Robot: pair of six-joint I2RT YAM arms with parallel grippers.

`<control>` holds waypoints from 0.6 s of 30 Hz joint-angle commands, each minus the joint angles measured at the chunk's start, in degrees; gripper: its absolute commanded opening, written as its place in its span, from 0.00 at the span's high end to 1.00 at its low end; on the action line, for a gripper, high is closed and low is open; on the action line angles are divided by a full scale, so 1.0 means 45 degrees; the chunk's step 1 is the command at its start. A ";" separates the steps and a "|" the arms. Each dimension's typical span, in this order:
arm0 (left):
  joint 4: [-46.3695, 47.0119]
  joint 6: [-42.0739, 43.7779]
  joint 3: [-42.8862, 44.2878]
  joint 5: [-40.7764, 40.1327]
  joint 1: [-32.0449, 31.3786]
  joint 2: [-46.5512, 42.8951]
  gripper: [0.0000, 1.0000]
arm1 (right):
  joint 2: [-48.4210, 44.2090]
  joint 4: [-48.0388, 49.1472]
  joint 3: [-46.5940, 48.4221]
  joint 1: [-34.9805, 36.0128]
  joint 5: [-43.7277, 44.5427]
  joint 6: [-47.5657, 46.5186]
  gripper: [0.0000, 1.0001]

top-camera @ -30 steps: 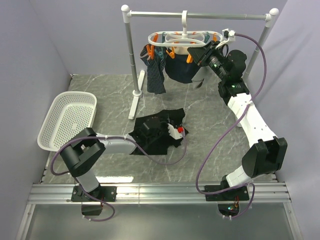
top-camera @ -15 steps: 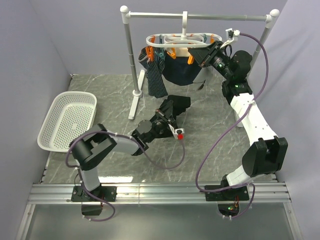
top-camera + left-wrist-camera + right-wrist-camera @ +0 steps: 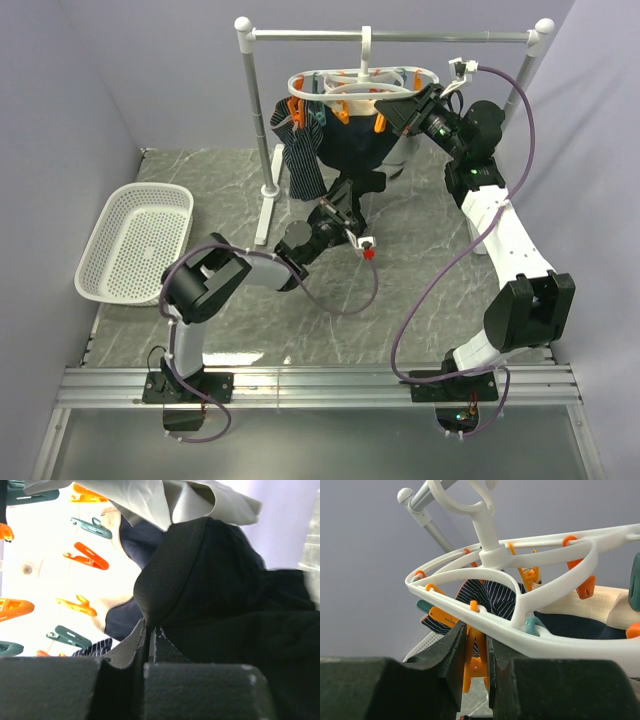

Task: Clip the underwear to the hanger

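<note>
The white hanger (image 3: pixel 352 82) hangs by its hook from the rail, ringed with orange and teal pegs, and fills the right wrist view (image 3: pixel 547 642). My right gripper (image 3: pixel 386 113) (image 3: pixel 475 645) is shut on an orange peg (image 3: pixel 476 662) at the hanger's near rim, squeezing it from both sides. The black underwear (image 3: pixel 362 186) (image 3: pixel 225 605) hangs limp in the air just below the hanger. My left gripper (image 3: pixel 348 200) (image 3: pixel 148 632) is shut on a fold of it, pointing up at the pegs (image 3: pixel 85 557).
A dark striped garment (image 3: pixel 299 165) and a navy piece (image 3: pixel 355 148) are clipped to the hanger. The silver rail stand (image 3: pixel 258 120) rises at the back. A white mesh basket (image 3: pixel 105 262) lies at the left. A purple cable (image 3: pixel 345 305) loops over the marble tabletop.
My left gripper has lifted the underwear off the table and carried it up and back, close under the hanger. The right gripper has stayed on the peg while the hanger shifted slightly.
</note>
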 commanded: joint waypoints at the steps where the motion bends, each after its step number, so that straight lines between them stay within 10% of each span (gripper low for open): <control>1: 0.4701 -0.0342 -0.1034 0.0238 -0.0486 -0.1183 1.00 | 0.0101 -0.0393 0.0292 -0.0003 -0.0815 -0.0328 1.00; 11: 0.1243 -0.2136 -0.5644 -0.3374 -0.3744 -0.2457 0.96 | 0.0199 -0.0999 0.0703 -0.0178 -0.0463 -0.0973 1.00; 18: -0.3472 -0.5924 -0.5436 -0.4490 -0.4998 -0.2514 0.58 | 0.0413 -0.1292 0.1053 -0.0276 -0.0443 -0.1285 1.00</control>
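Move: The left hand already holds the bunched black underwear; the bare table where it will be laid out is about 8 cm back towards the base and some 25 cm below, neither left nor right. From this hand, the orange clip in the right fingers is roughly 4 cm farther forward, 8 cm to the right and 18 cm higher; the hanging striped underwear is about 8 cm ahead, 10 cm left and 8 cm up. From the right hand that table spot is some 12 cm back, 10 cm left and 43 cm down. With the black underwear still pinched at its near edge, the left hand sweeps fast straight back from under the hanger and down to the table, about 16 cm back and 14 cm down, so that the cloth trails out ahead of the fingers; on the way the wrist tips the fingertips downward some 25 degrees, and late in the sweep the fingers begin to open. The right hand keeps its hold on the orange clip at the hanger's rim, easing only a centimetre or so forward and to the right. ##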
